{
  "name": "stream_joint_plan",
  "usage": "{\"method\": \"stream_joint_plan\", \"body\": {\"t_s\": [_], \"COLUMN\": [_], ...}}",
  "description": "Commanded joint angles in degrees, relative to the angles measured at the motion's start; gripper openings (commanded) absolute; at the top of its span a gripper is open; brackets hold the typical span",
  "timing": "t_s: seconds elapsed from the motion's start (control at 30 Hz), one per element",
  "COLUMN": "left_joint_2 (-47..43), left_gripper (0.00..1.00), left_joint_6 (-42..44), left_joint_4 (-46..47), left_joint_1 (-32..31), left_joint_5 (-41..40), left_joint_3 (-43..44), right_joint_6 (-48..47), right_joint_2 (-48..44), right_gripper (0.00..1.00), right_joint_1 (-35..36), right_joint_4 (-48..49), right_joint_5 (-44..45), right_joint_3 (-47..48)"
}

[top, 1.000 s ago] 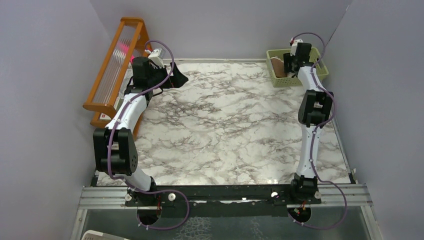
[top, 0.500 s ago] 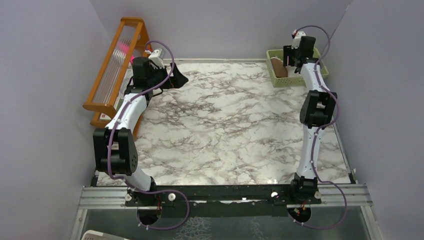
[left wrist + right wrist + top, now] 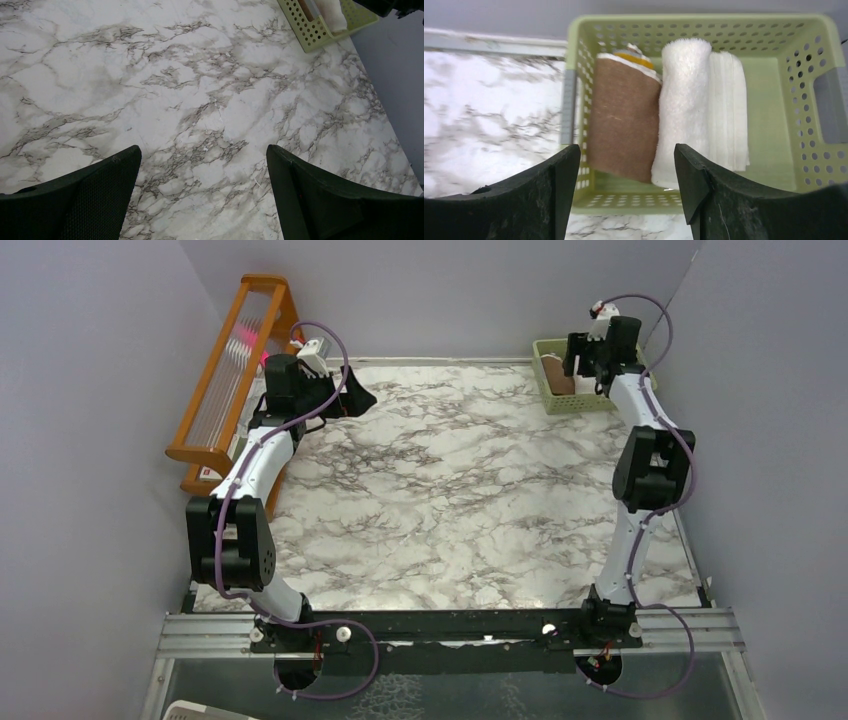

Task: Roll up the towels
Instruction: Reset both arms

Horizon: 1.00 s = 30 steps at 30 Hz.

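Two rolled towels lie side by side in the green basket (image 3: 704, 30) at the table's back right. The brown towel (image 3: 624, 125), with a mustard-yellow edge at its far end, is on the left. The cream towel (image 3: 681, 110) is to its right, against a flat white folded cloth (image 3: 729, 110). My right gripper (image 3: 626, 150) hangs open above the basket's near wall, nothing between its fingers. From above, the right gripper (image 3: 582, 362) is over the basket (image 3: 640, 380) beside the brown towel (image 3: 553, 375). My left gripper (image 3: 202, 152) is open over bare marble at the back left (image 3: 352, 397).
A wooden rack (image 3: 235, 370) leans against the left wall on the table's left side. Grey walls close in the left, back and right. The basket (image 3: 320, 32) shows at the top right of the left wrist view. The marble tabletop (image 3: 450, 490) lies between the arms.
The right arm has risen, away from the towels in the basket, its jaws a little wider. The left arm has not moved.
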Motion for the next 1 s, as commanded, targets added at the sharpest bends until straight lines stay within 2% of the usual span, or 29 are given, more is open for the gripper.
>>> {"method": "stream_joint_plan", "body": {"t_s": [0.0, 0.13, 0.3, 0.47, 0.5, 0.53, 0.57, 0.63, 0.7, 0.83, 0.97], "left_joint_2": [-2.24, -2.79, -2.54, -5.16, -6.33, -7.34, -8.44, -9.7, -10.07, -11.41, -13.12], "left_gripper": [0.99, 0.99, 0.99, 0.99, 0.99, 0.99, 0.99, 0.99, 0.99, 0.99, 0.99], "left_joint_6": [0.64, 1.19, 1.99, 3.75, 4.48, 5.37, 6.19, 7.13, 7.39, 7.62, 7.86], "left_joint_4": [-0.18, -0.22, -0.2, 0.34, 0.51, 0.68, 0.8, 0.67, -0.02, -0.43, -0.37], "left_joint_1": [0.01, 0.0, -0.06, 0.01, -0.03, 0.01, -0.03, -0.03, 0.02, 0.02, 0.0], "left_joint_5": [1.29, 0.83, 1.92, -3.02, -4.51, -5.72, -6.85, -7.91, -8.05, -7.99, -8.82], "left_joint_3": [0.86, 0.63, 1.49, 0.59, 0.0, -0.8, -1.87, -2.89, -3.15, -4.53, -6.56], "right_joint_6": [4.84, 9.71, 20.49, 24.96, 25.22, 24.01, 22.38, 20.03, 22.71, 30.21, 27.09], "right_joint_2": [-12.5, -23.38, -34.37, -39.38, -39.74, -39.88, -39.95, -40.51, -41.56, -43.28, -45.55], "right_gripper": [0.7, 0.7, 0.7, 0.7, 0.79, 0.93, 0.99, 1.0, 1.0, 1.0, 1.0], "right_joint_1": [-0.31, -0.23, 2.29, 10.14, 11.84, 13.78, 16.22, 21.05, 25.01, 25.88, 25.83], "right_joint_4": [10.61, 17.59, 29.52, 27.91, 27.43, 25.69, 23.31, 20.91, 19.95, 19.13, 17.65], "right_joint_5": [-6.75, -12.43, -21.39, -21.0, -22.09, -22.74, -22.7, -21.16, -14.24, -12.64, -11.98], "right_joint_3": [-8.5, -20.75, -34.59, -41.31, -42.2, -42.31, -41.92, -42.25, -43.41, -46.2, -47.64]}}
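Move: The right hand hangs empty over the left part of the green basket: the white rolled towel it has already left lies about 3 cm ahead, 6 cm right and 10 cm below. The brown towel is roughly 2 cm ahead and 2 cm left, similarly low; the basket's middle is about 2 cm ahead and 8 cm right. From the left hand that white towel lies some 20 cm ahead, 56 cm right and 19 cm below. Touching nothing, the right hand pulls up and back from the towels in the basket, climbing about 16 cm, then swings left over the bare table while sinking some 6 cm, ending about 28 cm left and 22 cm back. The wrist turns counter-clockwise and its left side rises, about 30 degrees each; the part-open fingers spread fully. Late on, the empty left hand rises about 4 cm, easing back and left. ##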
